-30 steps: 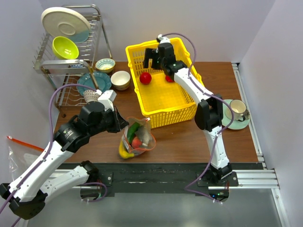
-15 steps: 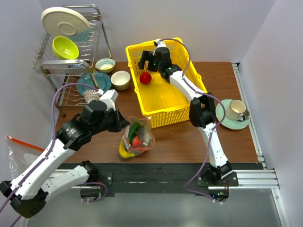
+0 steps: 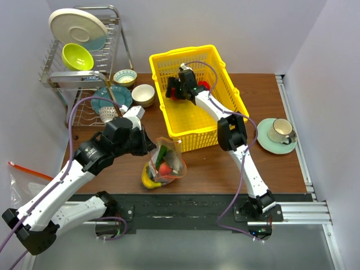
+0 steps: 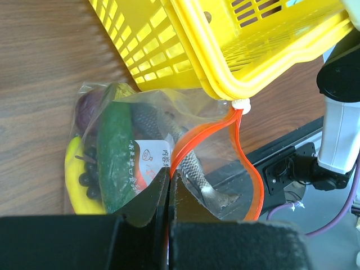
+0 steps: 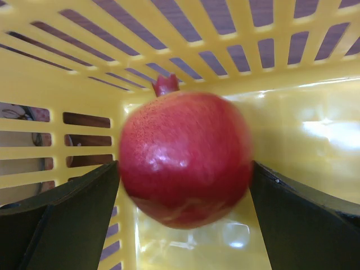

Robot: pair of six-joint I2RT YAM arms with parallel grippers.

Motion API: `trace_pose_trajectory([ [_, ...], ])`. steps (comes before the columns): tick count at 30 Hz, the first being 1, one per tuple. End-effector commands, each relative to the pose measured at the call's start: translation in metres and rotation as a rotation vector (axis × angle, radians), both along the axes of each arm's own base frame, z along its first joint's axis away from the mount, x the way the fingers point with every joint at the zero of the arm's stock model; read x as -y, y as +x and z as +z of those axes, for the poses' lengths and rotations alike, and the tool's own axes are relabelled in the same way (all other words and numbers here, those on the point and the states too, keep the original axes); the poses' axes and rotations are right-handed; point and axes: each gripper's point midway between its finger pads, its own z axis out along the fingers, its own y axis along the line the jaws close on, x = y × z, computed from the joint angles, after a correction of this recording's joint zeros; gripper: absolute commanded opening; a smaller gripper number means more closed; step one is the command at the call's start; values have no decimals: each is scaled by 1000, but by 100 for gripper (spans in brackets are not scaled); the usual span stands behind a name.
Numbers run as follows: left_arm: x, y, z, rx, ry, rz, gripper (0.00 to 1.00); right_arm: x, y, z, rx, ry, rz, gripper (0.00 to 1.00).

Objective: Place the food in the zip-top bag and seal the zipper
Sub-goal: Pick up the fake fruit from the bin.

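The zip-top bag (image 3: 166,163) stands on the table in front of the yellow basket (image 3: 197,121), its mouth open. My left gripper (image 3: 147,147) is shut on the bag's rim (image 4: 140,146), beside the red-orange zipper (image 4: 247,163). In the left wrist view my left gripper (image 4: 169,171) pinches the plastic edge. Inside the bag lie a green cucumber (image 4: 115,157), a banana (image 4: 73,174), dark grapes (image 4: 87,177) and a grey scaly piece (image 4: 191,163). My right gripper (image 3: 175,91) is low in the basket, open, with its fingers on either side of a round red fruit (image 5: 185,157). Another red piece (image 3: 203,85) lies just behind.
The basket's near corner (image 4: 225,90) stands just behind the bag's mouth. A dish rack (image 3: 84,50), two bowls (image 3: 143,94) and a teal plate (image 3: 109,97) stand at the back left. A cup on a saucer (image 3: 281,132) sits at the right. Another flat clear bag (image 3: 22,169) lies off the table's left.
My right gripper has swung left and down inside the basket, until its open fingers flank the red fruit. My left arm has shifted slightly and still holds the bag.
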Motion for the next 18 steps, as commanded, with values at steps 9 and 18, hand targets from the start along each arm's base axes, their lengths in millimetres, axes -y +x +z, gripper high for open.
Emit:
trace_pose_trajectory([
  [9,2,2,29,75,-56,-5,0,8,7,48,107,-20,-13,57],
  [18,-5,-3,29,77,-56,11,0,31,-20,147,239,-58,-8,51],
])
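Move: The pomegranate sits in the far left corner of the yellow bin, already between the right hand's open fingers, only about 1 cm ahead of and 1 cm below its hand point. The red pepper is some 12 cm to that hand's right and 3 cm farther out. The zip-top bag stands about 36 cm back and 4 cm left of the right hand. From the left hand, the pomegranate is roughly 37 cm ahead, 7 cm right and 18 cm lower. The pomegranate gets pinched from both sides as the right hand's wide-open fingers close to a bit over half and stop on it, the hand meanwhile almost in place. Gripping it, the hand then rises nearly 3 cm while drawing about 2 cm right, towards the pepper's side, and slightly back, away from the corner. The left hand keeps hold of the bag's orange zipper edge, easing up about 1 cm. ##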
